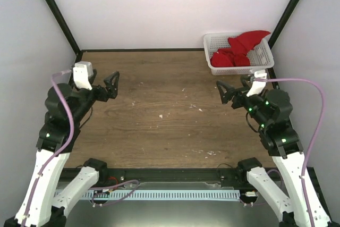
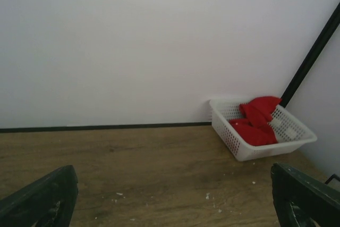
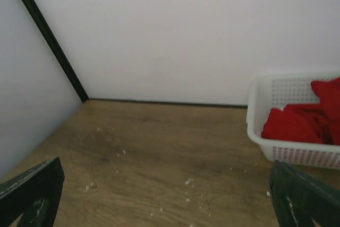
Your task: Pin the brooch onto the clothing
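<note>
The red T-shirt (image 1: 240, 49) lies crumpled inside a white mesh basket (image 1: 214, 41) at the table's far right corner. It also shows in the left wrist view (image 2: 257, 123) and the right wrist view (image 3: 300, 120). The brooch is not visible in any view. My left gripper (image 1: 111, 84) is open and empty above the left side of the table, with its fingers (image 2: 45, 198) spread wide. My right gripper (image 1: 227, 93) is open and empty, just in front of the basket, with its fingers (image 3: 303, 198) spread wide.
The wooden table (image 1: 159, 110) carries small white specks (image 1: 162, 115) near its middle. White walls and black frame posts (image 1: 53, 11) close in the back and sides. The basket also shows in both wrist views (image 2: 244, 150) (image 3: 297, 155).
</note>
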`<act>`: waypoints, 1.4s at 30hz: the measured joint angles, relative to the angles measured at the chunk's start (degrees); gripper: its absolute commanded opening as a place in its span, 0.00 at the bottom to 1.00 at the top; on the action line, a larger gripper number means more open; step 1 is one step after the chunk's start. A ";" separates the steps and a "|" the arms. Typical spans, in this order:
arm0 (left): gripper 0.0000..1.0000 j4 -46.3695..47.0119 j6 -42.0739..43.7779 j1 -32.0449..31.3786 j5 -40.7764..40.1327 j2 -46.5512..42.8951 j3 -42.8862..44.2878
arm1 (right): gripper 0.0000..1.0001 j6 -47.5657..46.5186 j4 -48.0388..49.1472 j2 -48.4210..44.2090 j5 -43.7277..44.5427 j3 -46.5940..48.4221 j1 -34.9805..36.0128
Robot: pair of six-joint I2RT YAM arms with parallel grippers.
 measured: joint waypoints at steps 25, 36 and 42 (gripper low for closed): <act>1.00 11.08 5.99 -5.35 -7.26 6.47 -6.38 | 1.00 4.46 5.81 16.52 18.49 -10.38 13.44; 1.00 10.91 9.03 -5.40 -7.54 4.90 -5.90 | 1.00 8.20 7.85 27.61 26.32 -9.14 12.94; 1.00 11.43 10.84 -5.49 -7.58 2.71 -7.72 | 1.00 10.43 9.97 30.18 28.35 -8.00 7.17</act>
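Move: The red clothing in the white basket lies about 18 cm ahead of the right hand, 9 cm to its right and some 33 cm below; the basket's middle is at nearly the same spot. Nearer in, a small black tray stands on the table roughly 6 cm ahead of the right hand, 17 cm to its right and 38 cm below. From the left hand the clothing is about 17 cm ahead, 41 cm to the right and 36 cm below. The empty right hand swoops down some 18 cm and forward about 11 towards the basket with the red clothing, bearing a little left at first and then swinging back right near the end as the descent levels off, while the wide-open fingers tip down about 25 degrees and turn clockwise nearly as much. The left hand, also open and empty, dips forward and down a few centimetres, then eases partly back and up, its left side rolling up slightly. ##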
